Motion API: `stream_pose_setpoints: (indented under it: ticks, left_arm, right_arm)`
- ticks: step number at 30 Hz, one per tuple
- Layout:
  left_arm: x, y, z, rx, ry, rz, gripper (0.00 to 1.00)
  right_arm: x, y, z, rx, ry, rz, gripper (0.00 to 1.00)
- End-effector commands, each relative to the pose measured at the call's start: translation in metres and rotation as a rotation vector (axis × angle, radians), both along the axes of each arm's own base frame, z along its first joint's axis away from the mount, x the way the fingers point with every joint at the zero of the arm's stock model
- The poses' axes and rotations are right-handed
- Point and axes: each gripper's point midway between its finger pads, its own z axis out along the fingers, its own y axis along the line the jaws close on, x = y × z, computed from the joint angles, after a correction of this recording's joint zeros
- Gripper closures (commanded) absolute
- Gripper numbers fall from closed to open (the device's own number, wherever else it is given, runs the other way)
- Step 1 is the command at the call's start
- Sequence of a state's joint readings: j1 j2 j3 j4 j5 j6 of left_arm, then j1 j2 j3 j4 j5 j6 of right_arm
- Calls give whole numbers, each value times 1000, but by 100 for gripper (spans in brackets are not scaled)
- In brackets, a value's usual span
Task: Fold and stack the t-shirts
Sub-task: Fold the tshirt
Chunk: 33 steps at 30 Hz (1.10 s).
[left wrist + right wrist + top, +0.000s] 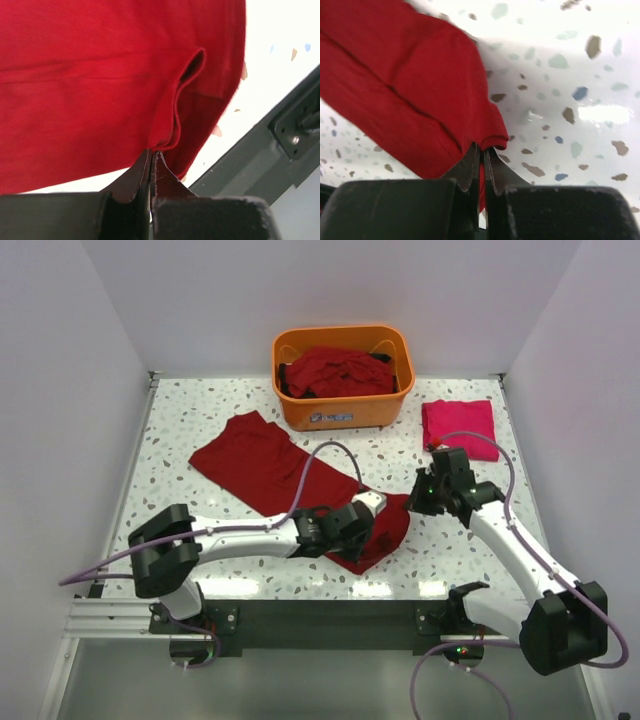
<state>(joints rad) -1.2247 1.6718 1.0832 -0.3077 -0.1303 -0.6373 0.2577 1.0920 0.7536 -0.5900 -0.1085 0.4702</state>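
Note:
A dark red t-shirt lies spread across the middle of the speckled table, running from the far left toward the near edge. My left gripper is shut on its near corner; the left wrist view shows the red cloth pinched between the fingertips. My right gripper is shut on the shirt's right corner; in the right wrist view the hem is caught between the jaws. A folded pinkish-red t-shirt lies at the far right. More dark red t-shirts fill the tub.
An orange plastic tub stands at the back centre of the table. White walls close in both sides and the back. The table's dark front rail runs just beside the left gripper.

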Motion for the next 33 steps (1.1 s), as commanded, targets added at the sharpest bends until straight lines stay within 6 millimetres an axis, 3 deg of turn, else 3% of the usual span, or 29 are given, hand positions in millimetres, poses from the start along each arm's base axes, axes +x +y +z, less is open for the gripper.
stream_pose_setpoints:
  ticks: [1,3,5,6,8,15,16,17,21,26,27,33]
  left_arm:
    - [19,6,31,-85,-33,70,100]
    - [32,22,31,-60,-47,125,100]
    - [42,37,36,-55,-57,172,100]
    - [47,42,38,-56,-68,193,100]
    - [53,56,45,-51,-73,230,100]
    - [90,122,40,62,-97,437,100]
    - [93,129,42,66,-97,457,100]
    - [94,139,39,91,-91,479,100]
    - [110,175,33,125,-85,585,100]
    - [128,203,33,138,-100,668,100]
    - [131,206,32,143,-101,675,100]
    - [145,225,26,167,-96,714,100]
  right_arm:
    - [17,15,28,-17,-52,41,100]
    - [25,26,28,-16,-43,55,100]
    - [41,39,44,6,-84,69,100]
    - [47,45,39,-5,-67,75,100]
    - [61,66,54,3,-102,107,100]
    - [100,126,56,-1,-91,153,100]
    - [108,134,65,12,-112,156,100]
    - [114,138,53,-8,-89,151,100]
    - [126,164,47,-18,-85,176,100]
    - [142,188,43,-34,-94,186,100]
    - [145,190,34,-52,-82,179,100]
    - [163,203,31,-57,-90,171,100]
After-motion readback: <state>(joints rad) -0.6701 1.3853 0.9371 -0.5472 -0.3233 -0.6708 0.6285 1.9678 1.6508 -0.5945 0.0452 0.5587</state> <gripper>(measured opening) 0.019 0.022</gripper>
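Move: Both hands already hold the shirt's near-right end, just off the table. The middle of its flat part lies about 26 cm ahead and 20 cm left of the left hand, 6 cm below; from the right hand it is some 12 cm ahead, 33 cm left and 10 cm down. Counted from the right hand, the orange bin stands about 34 cm ahead, 16 cm left; the folded pink shirt lies roughly 21 cm ahead and 17 cm right. Keeping their pinch on the raised end of the shirt, both hands carry it together to the left and forward over the flat part, each some 25 cm, first climbing about 4 cm and then easing down a little. The left wrist turns roughly 40 degrees counter-clockwise, the right only about 10, and the right hand comes close to the front of the bin. ##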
